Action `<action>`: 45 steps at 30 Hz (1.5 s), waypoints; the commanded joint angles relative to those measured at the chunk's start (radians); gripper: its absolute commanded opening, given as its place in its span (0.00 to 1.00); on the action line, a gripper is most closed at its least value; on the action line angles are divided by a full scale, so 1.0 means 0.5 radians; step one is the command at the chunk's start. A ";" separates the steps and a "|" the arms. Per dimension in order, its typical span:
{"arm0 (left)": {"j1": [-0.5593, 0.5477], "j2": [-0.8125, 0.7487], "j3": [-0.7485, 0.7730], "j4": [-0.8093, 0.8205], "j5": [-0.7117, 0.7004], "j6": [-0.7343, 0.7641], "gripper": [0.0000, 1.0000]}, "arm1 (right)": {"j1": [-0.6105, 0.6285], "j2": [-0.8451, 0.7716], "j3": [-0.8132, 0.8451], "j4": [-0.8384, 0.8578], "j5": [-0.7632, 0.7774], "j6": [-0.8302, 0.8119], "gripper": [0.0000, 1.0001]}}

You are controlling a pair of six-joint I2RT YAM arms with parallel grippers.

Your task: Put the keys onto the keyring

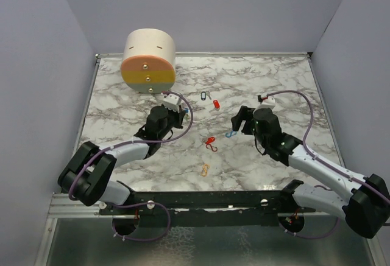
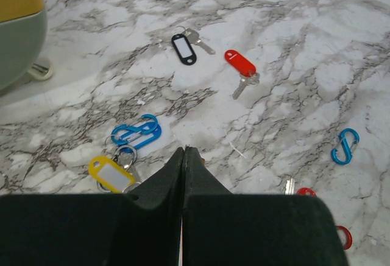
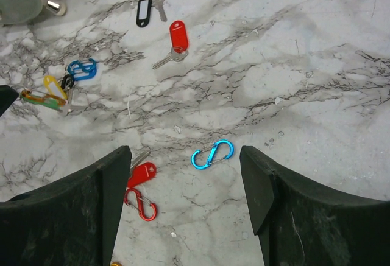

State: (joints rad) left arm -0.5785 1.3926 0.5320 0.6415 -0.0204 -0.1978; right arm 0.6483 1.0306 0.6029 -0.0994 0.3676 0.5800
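Note:
The keys lie scattered on the marble table (image 1: 274, 83). A black tag (image 2: 183, 49) and a red tag (image 2: 240, 63) with metal keys lie ahead of my left gripper (image 2: 184, 150), which is shut with an orange clip between its tips. A blue clip (image 2: 137, 133) and a yellow tag (image 2: 111, 173) on a ring lie just left of it. The orange clip (image 3: 36, 97) is held above the table near the yellow tag. My right gripper (image 3: 186, 168) is open, hovering over a blue clip (image 3: 212, 154). A red tag (image 3: 141, 174) and a red clip (image 3: 141, 204) lie by its left finger.
A big cream-and-orange cylinder (image 1: 148, 61) stands at the back left, close behind the left gripper (image 1: 180, 117). Another orange clip (image 1: 205, 169) lies near the front middle. Walls close off the table on the left, back and right.

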 commanded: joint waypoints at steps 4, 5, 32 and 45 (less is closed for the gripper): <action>0.120 0.058 -0.054 0.018 -0.085 -0.232 0.00 | 0.010 0.097 0.089 0.051 -0.120 -0.067 0.72; 0.129 0.066 -0.057 0.018 -0.086 -0.245 0.00 | 0.010 0.112 0.093 0.042 -0.129 -0.071 0.72; 0.185 -0.098 -0.044 -0.183 0.043 -0.448 0.87 | 0.010 0.417 0.267 0.002 -0.263 -0.199 0.65; 0.035 -0.205 -0.097 -0.265 0.127 -0.543 0.99 | 0.010 1.317 1.001 -0.266 -0.122 -0.330 0.40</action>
State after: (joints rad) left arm -0.5480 1.3216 0.5095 0.5266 -0.0032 -0.4370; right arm 0.6483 1.5929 1.0126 -0.1696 0.2543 0.4412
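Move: My shut left hand holds the green-tagged key and orange clip. Their clear table spot is about 2 cm ahead, 3 cm left and 12 cm below; the yellow-tagged key lies 10 cm ahead and 4 cm left, the blue clips 14 cm ahead and 1 cm left. From my right hand, the far red-tagged key is roughly 18 cm ahead, 9 cm left and 12 cm down, the black tag 23 cm ahead and 15 cm left, the single blue clip 3 cm ahead and 1 cm left. I bring my left hand left and down, some 5 cm in all, to just short of the yellow tag, open it wide to let go of the green-tagged bundle, then lift and draw it back and to the right. My right hand first eases down and left, then sweeps forward-left and lower towards the far red tag, about 10 cm overall, its fingers narrowing but still apart and touching nothing. ##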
